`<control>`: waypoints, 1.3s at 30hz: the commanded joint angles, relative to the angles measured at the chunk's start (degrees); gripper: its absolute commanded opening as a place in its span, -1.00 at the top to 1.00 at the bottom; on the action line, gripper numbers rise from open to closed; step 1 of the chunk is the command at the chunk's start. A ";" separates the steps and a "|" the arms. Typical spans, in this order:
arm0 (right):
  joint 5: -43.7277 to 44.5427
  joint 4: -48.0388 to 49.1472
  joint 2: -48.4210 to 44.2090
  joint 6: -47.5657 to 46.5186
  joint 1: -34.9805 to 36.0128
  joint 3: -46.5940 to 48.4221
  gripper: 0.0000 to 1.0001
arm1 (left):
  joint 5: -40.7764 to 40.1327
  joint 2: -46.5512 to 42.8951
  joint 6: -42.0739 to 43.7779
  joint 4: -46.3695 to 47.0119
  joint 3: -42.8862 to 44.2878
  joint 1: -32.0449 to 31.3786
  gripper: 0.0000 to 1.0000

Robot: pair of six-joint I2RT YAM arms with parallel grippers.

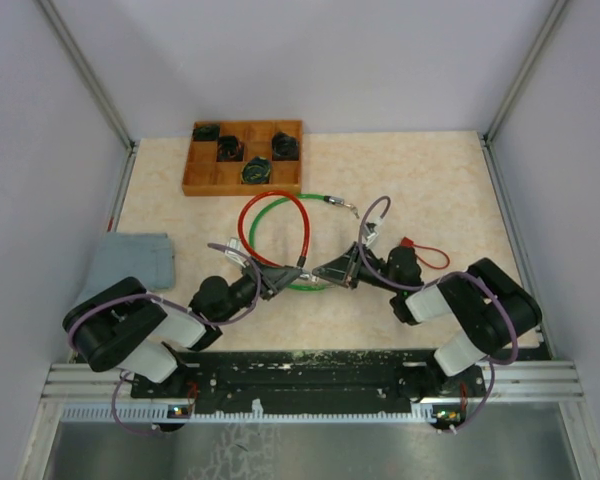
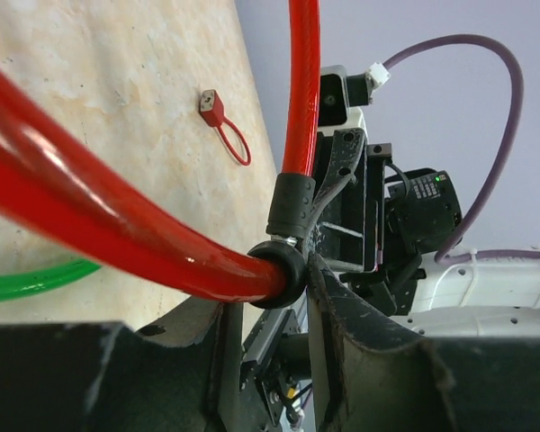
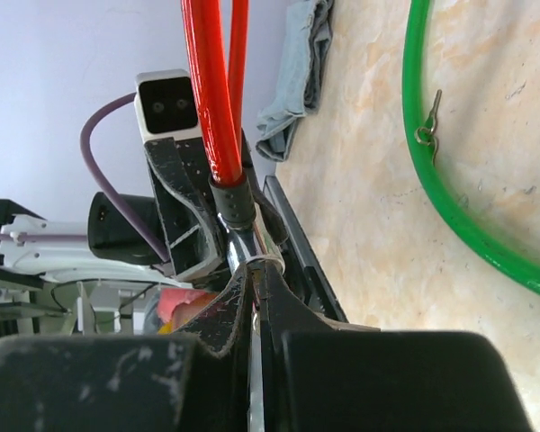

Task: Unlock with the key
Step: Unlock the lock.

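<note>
A red cable lock (image 1: pixel 275 222) lies looped at mid-table, with its black end collar (image 2: pixel 283 270) lifted between the two arms. My left gripper (image 2: pixel 265 290) is shut on that collar, one finger on each side (image 1: pixel 283 277). Facing it, my right gripper (image 3: pixel 256 274) is shut on the key, a thin metal blade. The blade runs into the lock's silver cylinder (image 3: pixel 250 247) below the red cable (image 3: pixel 207 99). In the top view the right gripper (image 1: pixel 327 274) meets the left one tip to tip. Most of the key is hidden by the fingers.
A green cable lock (image 1: pixel 315 197) (image 3: pixel 423 162) lies under and behind the red one, a small key (image 3: pixel 429 117) beside it. There is a red strap with a tag (image 1: pixel 425 252) (image 2: pixel 218 115) on the right, a grey cloth (image 1: pixel 130 258) on the left and a wooden compartment tray (image 1: pixel 202 182) at the back.
</note>
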 commanded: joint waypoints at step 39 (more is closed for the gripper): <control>34.54 -56.70 -24.25 -67.04 25.48 14.52 -0.10 | -3.19 -10.16 -2.74 -43.39 11.11 1.53 1.00</control>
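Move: The red cable's lock is already in the left fingers, its middle about 2 cm to the left hand's right and a touch ahead. From the right hand, which pinches the key at that lock, the lock lies some 3 cm to the left, level with it. Around 12 cm below the right hand's height are the green cable's plain end, about 5 cm to its right, and the green lock, roughly 18 cm ahead and 5 cm right. Down about 2.5 cm with the left hand, the right hand first keeps its pinch on the key. It then opens to roughly half, lets go of the key, lifts briefly and draws back and down away from the lock, ending some 4 cm back, its fingers swinging downward through about 60 degrees. The left hand keeps hold of the lock, sinking nearly 5 cm and tipping its fingers down. ##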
